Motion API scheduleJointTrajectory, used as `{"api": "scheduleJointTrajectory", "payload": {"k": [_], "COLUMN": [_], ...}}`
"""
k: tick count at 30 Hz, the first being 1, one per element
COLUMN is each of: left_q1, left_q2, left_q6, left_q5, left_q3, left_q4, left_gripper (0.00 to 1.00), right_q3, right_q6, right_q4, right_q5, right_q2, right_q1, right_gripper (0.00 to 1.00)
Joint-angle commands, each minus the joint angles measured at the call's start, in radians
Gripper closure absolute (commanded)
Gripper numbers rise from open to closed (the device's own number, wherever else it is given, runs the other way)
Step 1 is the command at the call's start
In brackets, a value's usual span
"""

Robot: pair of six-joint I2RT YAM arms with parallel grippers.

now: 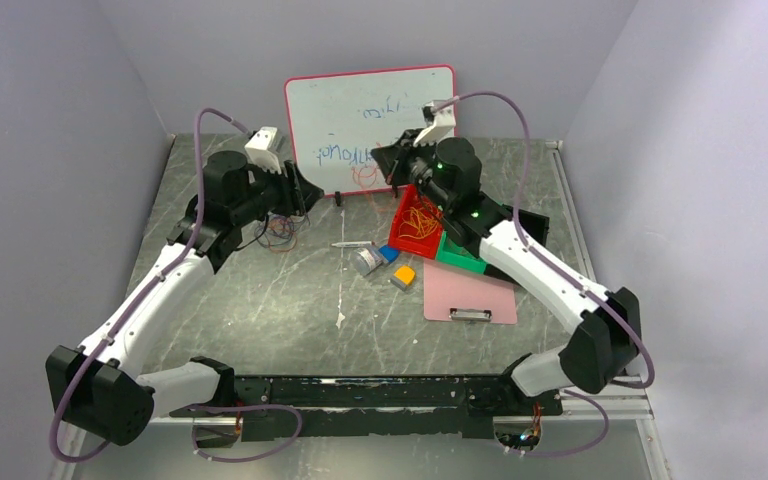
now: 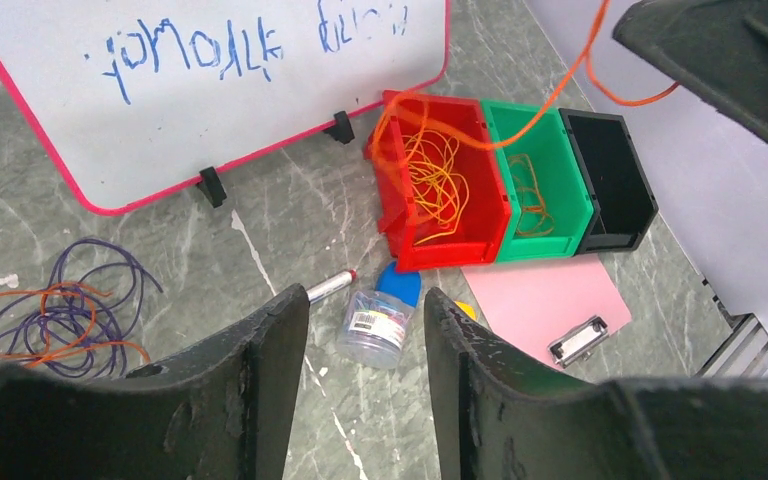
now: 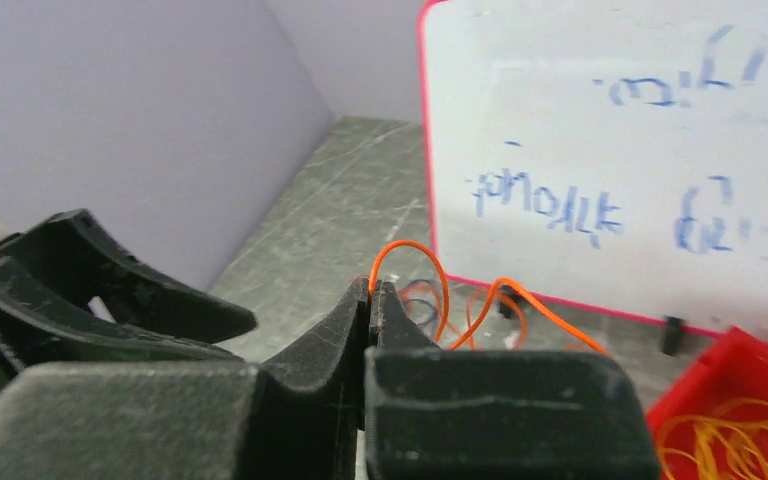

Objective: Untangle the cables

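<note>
A loose tangle of purple and orange cables (image 2: 60, 320) lies on the table left of my left gripper (image 2: 365, 300), which is open with nothing between its fingers. In the top view this tangle (image 1: 278, 230) sits just below the left gripper (image 1: 300, 195). My right gripper (image 3: 372, 288) is shut on an orange cable (image 3: 410, 250) that loops up from its tips. That orange cable (image 2: 560, 100) runs through the air above the bins. Yellowish cables (image 2: 435, 185) lie in the red bin (image 2: 400, 215), and more cable lies in the green bin (image 2: 565, 215).
A whiteboard (image 1: 370, 125) stands at the back. A black bin (image 2: 610, 180) adjoins the green one. A marker (image 2: 330, 287), a clear jar, a small blue block, a small orange block (image 1: 403, 275) and a pink clipboard (image 1: 470, 290) lie mid-table.
</note>
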Motion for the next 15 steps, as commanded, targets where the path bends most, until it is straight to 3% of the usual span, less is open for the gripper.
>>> {"api": "scheduleJointTrajectory", "payload": {"k": [1, 15], "left_q1": [-0.005, -0.004], "left_q2": [0.010, 0.086], "left_q6": [0.007, 0.020], "left_q5": [0.013, -0.142], "left_q3": [-0.002, 0.047], "left_q4": [0.044, -0.055], "left_gripper": [0.48, 0.48], "right_q3": [-0.039, -0.085], "right_q6": [-0.092, -0.187], "right_q4": [-0.064, -0.229], "right_q5": [0.135, 0.309], "right_q2": [-0.078, -0.270], "right_q1": [-0.027, -0.138], "right_gripper": [1.00, 1.00]}}
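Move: To the right hand's right, about 21 cm off, slightly ahead and some 32 cm below, is the green box for the orange cable it holds; the red box lies 11 cm right and 5 cm ahead, the black box 32 cm right and level. From the left hand the purple-and-orange tangle is 11 cm left, 4 cm ahead and 27 cm down, the clear jar 7 cm right and 2 cm back. Carrying the still-pinched orange cable, the right arm sweeps briskly right about 12 cm towards the green box, high above the table, rising slightly and turning clockwise some 20 degrees. The left hand, empty and still half open, begins sinking slowly and easing forward towards the tangle. ##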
